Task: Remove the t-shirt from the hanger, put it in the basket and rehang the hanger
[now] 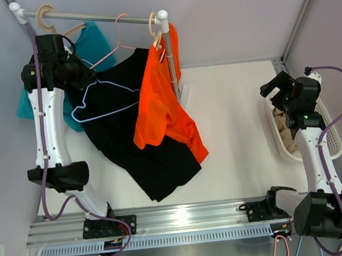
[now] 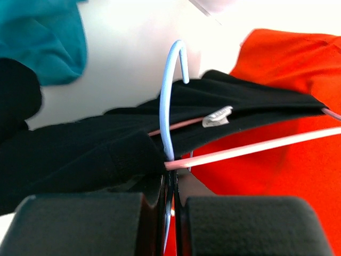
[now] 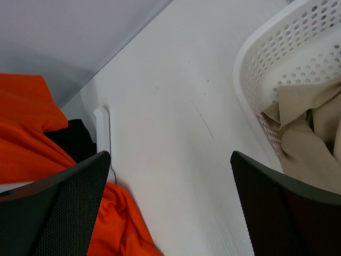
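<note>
A black t-shirt (image 1: 131,133) hangs from the rack rail (image 1: 92,16) and drapes down onto the white table. A pink hanger (image 1: 114,47) hooks on the rail above it. My left gripper (image 1: 82,78) is shut on the neck of a light-blue wire hanger (image 1: 102,102) that lies against the black shirt. In the left wrist view the gripper (image 2: 171,181) pinches the blue wire (image 2: 166,117), whose hook is free; the pink wire (image 2: 256,146) crosses the black collar (image 2: 250,104). My right gripper (image 1: 276,85) is open and empty by the basket, also shown in the right wrist view (image 3: 170,176).
An orange t-shirt (image 1: 159,107) hangs on a beige hanger at the rail's right end, by the rack post (image 1: 167,47). A teal shirt (image 1: 89,47) hangs at the left. A white perforated basket (image 1: 335,139) with beige cloth (image 3: 314,122) stands at the right.
</note>
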Controlling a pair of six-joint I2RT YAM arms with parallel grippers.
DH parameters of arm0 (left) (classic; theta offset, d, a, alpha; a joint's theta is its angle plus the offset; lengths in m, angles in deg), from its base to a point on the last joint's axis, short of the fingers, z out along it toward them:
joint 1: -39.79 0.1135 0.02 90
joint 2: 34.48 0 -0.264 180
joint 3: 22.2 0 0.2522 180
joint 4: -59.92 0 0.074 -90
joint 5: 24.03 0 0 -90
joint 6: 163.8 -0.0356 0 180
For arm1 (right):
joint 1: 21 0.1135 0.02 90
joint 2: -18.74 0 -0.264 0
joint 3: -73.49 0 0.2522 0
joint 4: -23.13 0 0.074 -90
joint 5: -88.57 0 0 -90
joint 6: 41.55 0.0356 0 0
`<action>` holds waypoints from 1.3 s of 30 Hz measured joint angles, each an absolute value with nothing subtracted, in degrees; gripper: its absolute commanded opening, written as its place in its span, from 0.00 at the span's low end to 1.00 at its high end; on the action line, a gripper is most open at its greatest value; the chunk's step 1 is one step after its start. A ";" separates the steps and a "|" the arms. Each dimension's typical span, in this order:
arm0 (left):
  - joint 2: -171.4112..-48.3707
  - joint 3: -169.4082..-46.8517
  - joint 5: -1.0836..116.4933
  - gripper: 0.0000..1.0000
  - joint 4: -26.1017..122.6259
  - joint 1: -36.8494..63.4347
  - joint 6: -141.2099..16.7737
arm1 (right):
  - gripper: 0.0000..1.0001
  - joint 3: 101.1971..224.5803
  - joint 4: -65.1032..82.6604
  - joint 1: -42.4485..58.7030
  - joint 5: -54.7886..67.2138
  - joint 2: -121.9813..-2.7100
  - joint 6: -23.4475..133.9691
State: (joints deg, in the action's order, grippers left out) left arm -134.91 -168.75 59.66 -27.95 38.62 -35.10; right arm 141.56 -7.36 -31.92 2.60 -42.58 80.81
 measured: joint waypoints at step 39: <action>-134.49 -169.21 36.03 0.01 -22.05 44.13 -23.69 | 1.00 140.88 -6.11 -29.75 4.13 -42.43 80.83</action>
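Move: The left hand already pinches the blue hanger by its neck and the tip of the pink hanger, whose middle is about 8 cm right, 4 ahead and 4 above. The black t-shirt's middle is roughly 9 right, 9 back and 15 below. The orange shirt's middle is some 17 right, 6 back and 10 below. From the open right hand, the black t-shirt is about 37 cm left, 4 back, slightly lower. Still gripping both hangers, the left hand rises about 5 cm while shifting right, its left side rolling down. ##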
